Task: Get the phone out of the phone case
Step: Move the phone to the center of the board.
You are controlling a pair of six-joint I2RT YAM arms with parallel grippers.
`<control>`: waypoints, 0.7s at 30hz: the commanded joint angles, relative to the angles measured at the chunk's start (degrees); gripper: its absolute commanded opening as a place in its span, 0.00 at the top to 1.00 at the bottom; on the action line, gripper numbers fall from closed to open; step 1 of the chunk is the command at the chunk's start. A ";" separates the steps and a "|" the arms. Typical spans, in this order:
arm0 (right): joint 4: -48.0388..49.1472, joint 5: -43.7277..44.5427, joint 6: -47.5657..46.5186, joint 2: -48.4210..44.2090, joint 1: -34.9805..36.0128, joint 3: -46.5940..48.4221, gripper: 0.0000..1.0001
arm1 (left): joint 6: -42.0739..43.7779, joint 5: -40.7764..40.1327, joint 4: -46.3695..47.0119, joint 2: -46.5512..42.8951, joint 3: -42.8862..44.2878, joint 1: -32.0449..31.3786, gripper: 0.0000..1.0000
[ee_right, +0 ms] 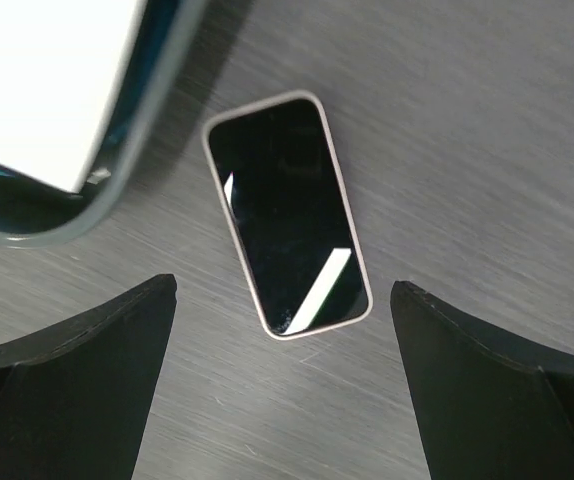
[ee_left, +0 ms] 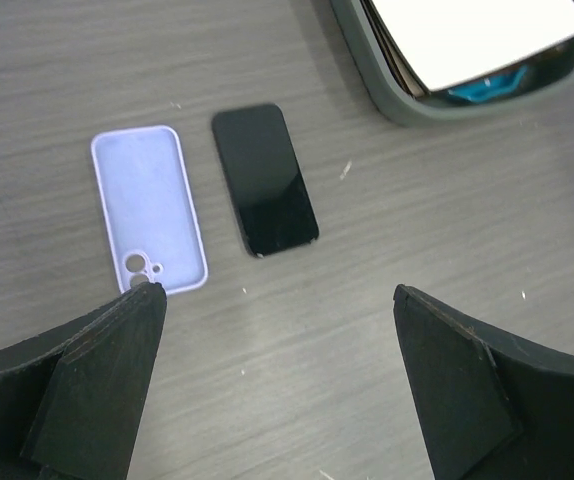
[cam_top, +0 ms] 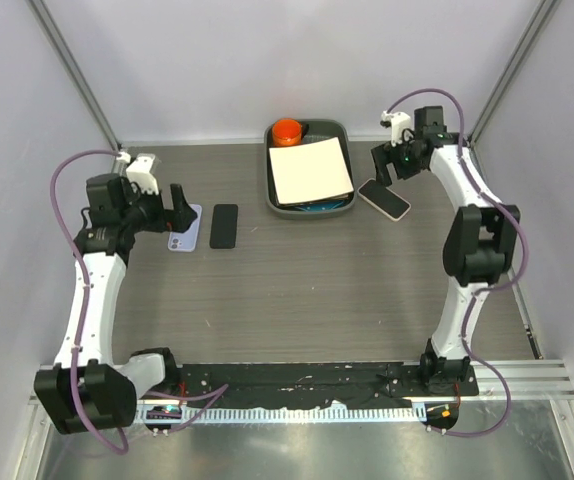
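An empty lavender phone case (ee_left: 149,207) lies inside-up on the table, with a bare black phone (ee_left: 264,180) flat just to its right, apart from it. My left gripper (ee_left: 277,292) hovers open above the table, holding nothing. In the top view it (cam_top: 174,214) stands over the lavender case (cam_top: 186,229), left of the black phone (cam_top: 224,226). A second phone in a pale pink case (ee_right: 287,214) lies screen-up at the right. My right gripper (ee_right: 283,285) hangs open above its far end, touching nothing.
A grey tray (cam_top: 272,182) at the back centre holds a white sheet (cam_top: 310,169) and an orange round object (cam_top: 287,131). The pink-cased phone (cam_top: 384,199) lies just off the tray's right corner. Walls close in the table on three sides.
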 commanded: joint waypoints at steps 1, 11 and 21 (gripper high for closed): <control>-17.28 6.09 -7.11 10.56 0.33 15.01 0.06 | 2.71 3.91 -4.86 -4.49 -3.13 -0.04 0.00; -26.53 16.29 -17.05 23.25 0.33 28.69 0.05 | 1.30 5.23 -3.28 -10.92 -7.44 -0.04 0.00; -29.08 6.02 -22.94 23.25 0.33 26.67 0.02 | 0.95 4.70 -1.27 -13.47 -9.90 -0.04 0.00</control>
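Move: The cased phone by the tray is almost straight below the right hand, roughly 12 cm down and 1 cm to the right. The tray's middle is about 22 cm to the hand's left and 8 cm farther out, and the orange cup in the tray some 31 cm left and 20 cm out. From the left hand this same phone lies about 61 cm to the right, 10 cm ahead and 20 cm lower. Down, fast at first and then slowing, the right hand sinks about 9 cm towards the cased phone beside the tray while drifting some 4 cm right. Its wrist turns roughly 30 degrees, bringing the wide-open fingers nearly straight down with a slight counter-clockwise twist over the phone's nearer, right-hand half. The empty left hand draws back about 5 cm, still open. ##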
